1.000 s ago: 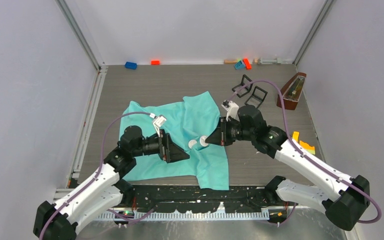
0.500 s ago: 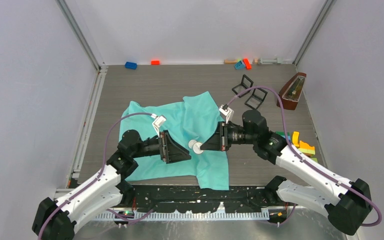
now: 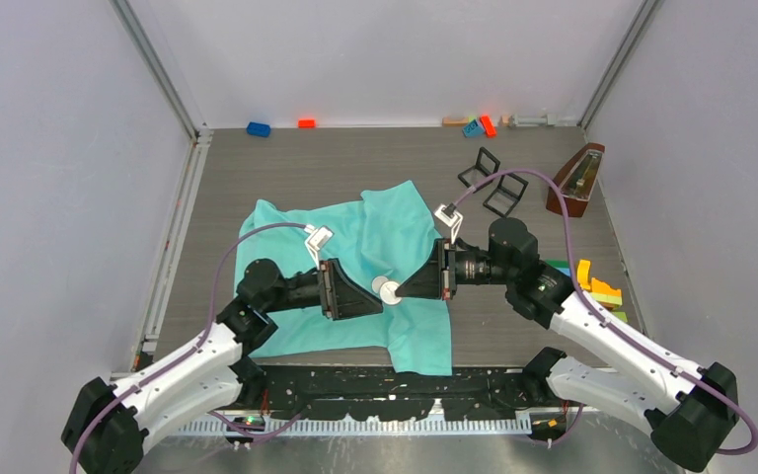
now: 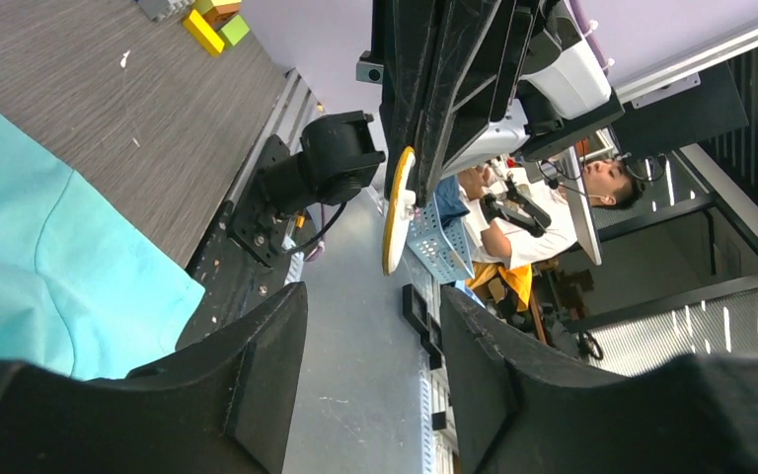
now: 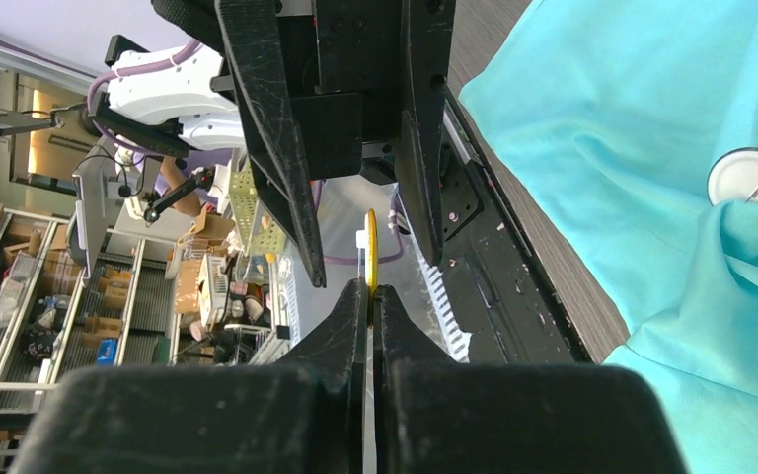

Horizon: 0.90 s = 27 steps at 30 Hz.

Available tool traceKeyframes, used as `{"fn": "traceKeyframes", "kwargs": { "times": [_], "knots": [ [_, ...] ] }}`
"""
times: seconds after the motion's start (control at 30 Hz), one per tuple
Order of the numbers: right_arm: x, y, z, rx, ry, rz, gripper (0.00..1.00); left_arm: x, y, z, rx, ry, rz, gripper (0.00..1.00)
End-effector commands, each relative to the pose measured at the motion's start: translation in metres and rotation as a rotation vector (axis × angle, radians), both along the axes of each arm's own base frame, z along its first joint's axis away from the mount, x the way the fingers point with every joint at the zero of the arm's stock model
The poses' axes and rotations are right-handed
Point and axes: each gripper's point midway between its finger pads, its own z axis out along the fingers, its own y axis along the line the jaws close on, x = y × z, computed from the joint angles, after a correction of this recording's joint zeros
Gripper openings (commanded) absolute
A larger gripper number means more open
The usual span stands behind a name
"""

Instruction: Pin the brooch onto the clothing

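The clothing [image 3: 355,272], a turquoise T-shirt, lies crumpled on the table's near middle. Above it the two grippers point at each other. My right gripper [image 3: 402,292] [image 5: 370,291] is shut on the brooch [image 3: 392,292] [image 5: 370,257], a thin round disc with a yellow face, seen edge-on. In the left wrist view the brooch [image 4: 398,209] hangs just beyond my left gripper [image 4: 373,296] [image 3: 373,302], whose jaws stand apart with nothing between them. Its fingers [image 5: 268,148] flank the disc without touching it. A white round piece with a pin [image 5: 753,178] [image 3: 379,283] rests on the shirt.
Two black wire stands [image 3: 493,181] and a brown wooden metronome [image 3: 575,180] sit at the back right. Coloured blocks [image 3: 597,288] lie by the right arm, and more blocks [image 3: 258,128] [image 3: 479,125] lie along the back wall.
My right gripper has carried the brooch left and up toward the left gripper. The left gripper has edged right, and its jaws have narrowed.
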Motion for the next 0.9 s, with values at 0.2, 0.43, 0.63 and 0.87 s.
{"fn": "traceKeyframes", "kwargs": {
  "times": [0.2, 0.43, 0.63, 0.87],
  "knots": [
    [-0.0088, 0.0046, 0.0184, 0.055, -0.055, 0.082, 0.01, 0.0057, -0.0067, 0.0259, -0.093, -0.022, 0.011, 0.43],
    [-0.0084, 0.0051, 0.0136, 0.042, -0.052, 0.088, 0.01, 0.0062, -0.0090, 0.0248, -0.095, -0.009, 0.003, 0.17],
    [-0.0069, 0.0060, 0.0115, 0.037, -0.038, 0.083, 0.02, 0.0054, -0.0074, 0.0202, -0.090, -0.019, 0.010, 0.00],
    [-0.0075, 0.0068, 0.0135, 0.046, -0.026, 0.085, 0.36, 0.0073, -0.0063, 0.0182, -0.083, -0.032, 0.029, 0.00]
  ]
}}
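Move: Edge-on in the right hand's shut fingers, the gold-edged brooch has its middle about 2 cm to the left of that hand's point. For the open left hand it sits some 3 cm to the right, 1 cm ahead and 1 cm higher. A white brooch lies on the clothing roughly 8 cm ahead of the held brooch, 2 cm left of it and 14 cm lower; the clothing's middle is about 9 cm ahead, 6 cm left and 14 cm below the left hand. Closing from about half open to shut, the left fingers pinch the brooch's near edge as that hand eases right, forward and up, under 1 cm each way. Meanwhile the right hand carries the brooch roughly half a centimetre back and down, still gripping, then stays almost in place and opens its fingers about a third, letting go. ##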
